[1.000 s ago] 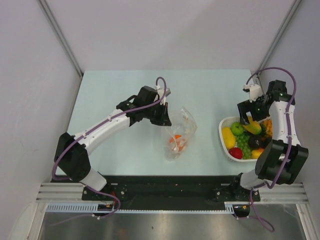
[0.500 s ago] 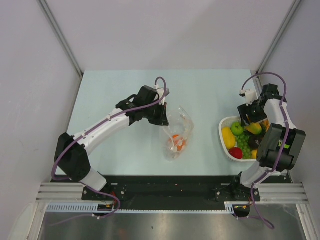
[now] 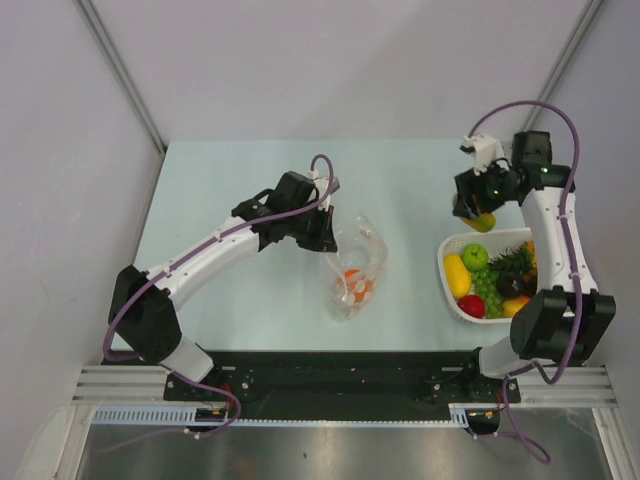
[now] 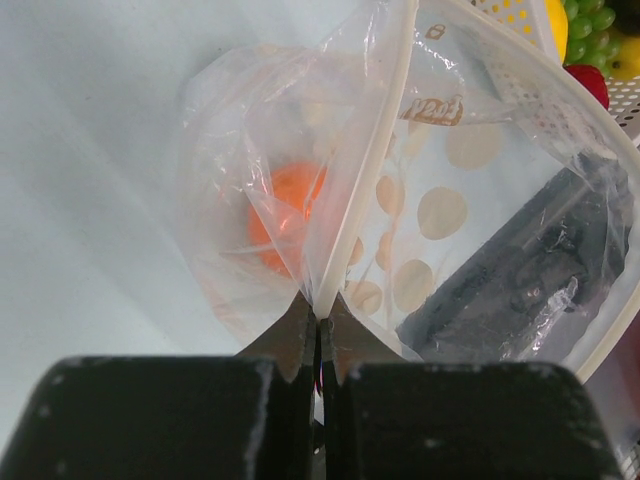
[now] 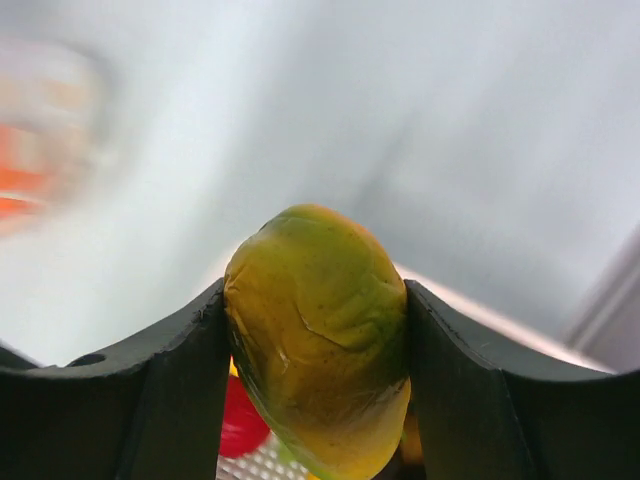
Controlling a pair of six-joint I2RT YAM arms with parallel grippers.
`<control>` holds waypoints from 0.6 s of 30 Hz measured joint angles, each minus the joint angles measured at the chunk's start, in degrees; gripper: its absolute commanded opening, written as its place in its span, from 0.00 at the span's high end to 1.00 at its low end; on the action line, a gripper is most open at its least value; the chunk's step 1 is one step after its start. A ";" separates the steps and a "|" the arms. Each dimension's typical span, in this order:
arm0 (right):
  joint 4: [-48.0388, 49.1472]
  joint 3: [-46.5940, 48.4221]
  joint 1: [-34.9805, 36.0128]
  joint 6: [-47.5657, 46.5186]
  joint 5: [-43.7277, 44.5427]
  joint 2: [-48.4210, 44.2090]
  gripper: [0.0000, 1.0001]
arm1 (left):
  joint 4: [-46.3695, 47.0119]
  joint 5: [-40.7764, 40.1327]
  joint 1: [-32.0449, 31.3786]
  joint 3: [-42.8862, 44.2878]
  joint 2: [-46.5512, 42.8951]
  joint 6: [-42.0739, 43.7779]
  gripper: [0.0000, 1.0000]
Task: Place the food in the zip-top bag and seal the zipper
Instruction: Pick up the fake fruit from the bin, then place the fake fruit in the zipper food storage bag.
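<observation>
The clear zip-top bag [image 3: 358, 268] hangs open over the table's middle with an orange piece of food [image 3: 354, 286] inside. My left gripper [image 3: 328, 238] is shut on its whitish zipper [image 4: 375, 170], pinching the strip at the jaw tips [image 4: 320, 306]. In the left wrist view the orange piece [image 4: 285, 205] shows through the plastic. My right gripper [image 3: 479, 216] is raised beyond the basket's far left corner. It is shut on a yellow-green mango [image 5: 320, 330], which fills the gap between both fingers [image 5: 180, 400].
A white slotted basket [image 3: 443, 262] at the right holds a yellow piece [image 3: 456, 275], a green one [image 3: 474, 256], grapes [image 3: 488, 290] and a red piece [image 3: 472, 306]. Grey walls enclose the table on both sides.
My right gripper has closed on the mango and lifted it out of the basket, moving back and left. The left arm and the bag have stayed put.
</observation>
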 measured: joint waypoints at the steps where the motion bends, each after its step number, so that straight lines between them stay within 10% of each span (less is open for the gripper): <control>1: -0.22 1.36 2.34 0.81 -1.40 -0.96 0.65 | -0.02 -0.02 0.00 0.02 0.00 0.11 1.00; 15: 3.61 11.32 40.00 11.39 -13.18 -2.80 0.63 | -1.20 -0.39 0.00 3.54 0.13 1.79 1.00; 18: 4.22 10.78 42.86 11.30 -12.09 0.13 0.47 | -1.42 -0.28 0.00 3.96 0.15 2.14 1.00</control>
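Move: The right hand already holds the green-yellow mango. The bag's open mouth is about 31 cm to its left, 6 cm back and some 3 cm lower; the orange fruit inside the bag is about 33 cm left, 12 cm back and 16 cm below. The bin's middle is 9 cm back, 10 cm right and 16 cm below. From the left hand, the mouth's middle lies about 8 cm right, 1 cm ahead and nearly level. Keeping its grip around the mango, the right hand swings quickly leftward about 30 cm from the bin's edge to the bag's mouth, drawing back some 9 cm, rising about 12 and then sinking 3, while turning roughly 45 degrees counter-clockwise. The left fingers stay shut on the bag's rim, and that hand lifts it about 2 cm. ##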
